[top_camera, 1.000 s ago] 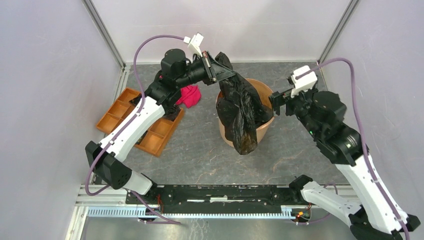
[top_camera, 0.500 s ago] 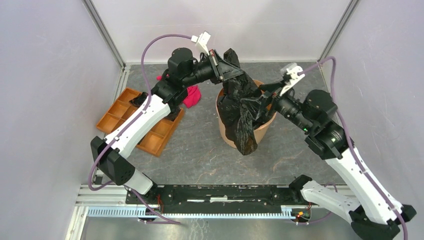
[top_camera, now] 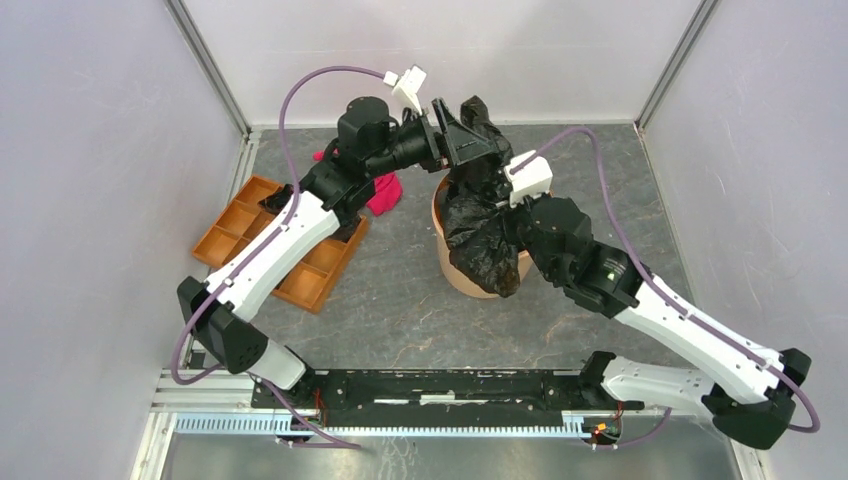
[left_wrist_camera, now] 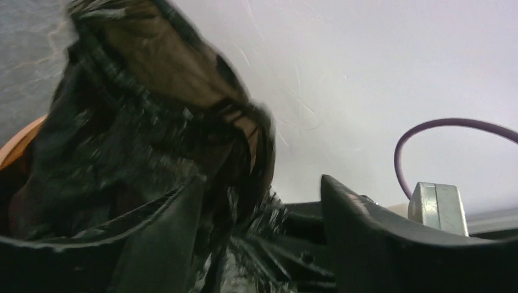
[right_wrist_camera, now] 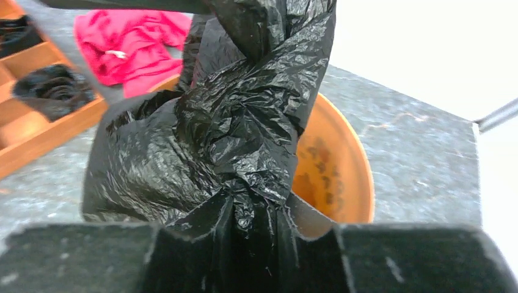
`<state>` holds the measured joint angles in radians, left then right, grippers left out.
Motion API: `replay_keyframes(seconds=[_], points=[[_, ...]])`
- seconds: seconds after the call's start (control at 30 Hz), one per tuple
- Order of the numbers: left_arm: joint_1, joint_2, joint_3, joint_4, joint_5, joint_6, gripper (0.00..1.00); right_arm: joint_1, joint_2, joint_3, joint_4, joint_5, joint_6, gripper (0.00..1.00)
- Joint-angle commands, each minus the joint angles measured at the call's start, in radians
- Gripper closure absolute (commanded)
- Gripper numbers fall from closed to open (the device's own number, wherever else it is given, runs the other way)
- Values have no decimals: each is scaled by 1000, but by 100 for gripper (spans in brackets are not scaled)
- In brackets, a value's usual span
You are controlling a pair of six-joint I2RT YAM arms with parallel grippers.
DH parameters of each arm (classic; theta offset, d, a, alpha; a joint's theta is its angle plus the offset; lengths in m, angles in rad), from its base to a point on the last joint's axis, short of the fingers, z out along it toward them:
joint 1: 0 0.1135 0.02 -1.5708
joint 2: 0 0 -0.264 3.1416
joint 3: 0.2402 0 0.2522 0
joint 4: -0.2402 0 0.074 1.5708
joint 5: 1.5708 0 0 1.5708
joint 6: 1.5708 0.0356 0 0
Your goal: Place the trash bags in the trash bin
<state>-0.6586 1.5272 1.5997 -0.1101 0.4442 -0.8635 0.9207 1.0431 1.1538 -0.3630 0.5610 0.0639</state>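
A big creased black trash bag (top_camera: 480,235) hangs half in the terracotta trash bin (top_camera: 452,272) and drapes over its near rim. My left gripper (top_camera: 462,135) is above the bin's far side at the bag's top end. In the left wrist view its jaws (left_wrist_camera: 259,183) stand apart, open, with film still lying against the left finger (left_wrist_camera: 177,232). My right gripper (top_camera: 508,215) reaches over the bin from the right. In the right wrist view it (right_wrist_camera: 258,201) is shut on a bunched fold of the bag (right_wrist_camera: 244,122), above the bin's orange inside (right_wrist_camera: 333,165).
A flat orange tray (top_camera: 250,225) with square compartments lies left of the bin, with dark items (right_wrist_camera: 52,88) in it. A pink-red cloth (top_camera: 382,190) lies between tray and bin. Cage walls and metal posts close in the back and sides.
My right arm swung left over the bin and closed on the bag. My left gripper, shut on the bag's top before, has opened. The bag's hanging part has risen slightly.
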Motion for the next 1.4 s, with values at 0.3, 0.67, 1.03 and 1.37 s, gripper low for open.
replay_keyframes(seconds=[0.3, 0.67, 1.03, 1.37], points=[[-2, -412, -325, -120, -262, 286, 7, -388, 39, 18, 32, -474, -82, 92], [-3, -414, -380, -161, -297, 298, 12, -345, 375, 129, -151, -622, -105, 94], [-3, -494, -448, -245, -425, 366, 8, -311, 557, 53, -92, -430, -53, 96], [-3, -490, -412, -307, -419, 420, 7, -274, 358, 94, -130, -510, -10, 90]])
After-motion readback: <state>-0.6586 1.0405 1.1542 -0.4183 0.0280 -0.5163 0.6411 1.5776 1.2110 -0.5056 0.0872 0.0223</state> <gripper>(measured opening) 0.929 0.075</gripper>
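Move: The bin's middle is about 5 cm ahead of my right hand, 3 cm to its left and some 22 cm below; this hand already has the black bag bunched between its fingers. From my left hand the bin is about 2 cm ahead, 4 cm to the right and 31 cm down. Also from my left hand, the red cloth is some 28 cm ahead and 25 cm left, and the wooden tray 9 cm ahead and 43 cm left, both roughly 41 cm down. My right fingers close the rest of the way on the bunched black bag; that hand swings forward and right, comes back left over the bin, then drives down inside about 20 cm, tipping some 35 degrees nose-down with the bag still pinched. Meanwhile my left hand, already half open, opens wider and pulls off to the left about 13 cm, also sinking and drawing back a little, clear of the bag. ##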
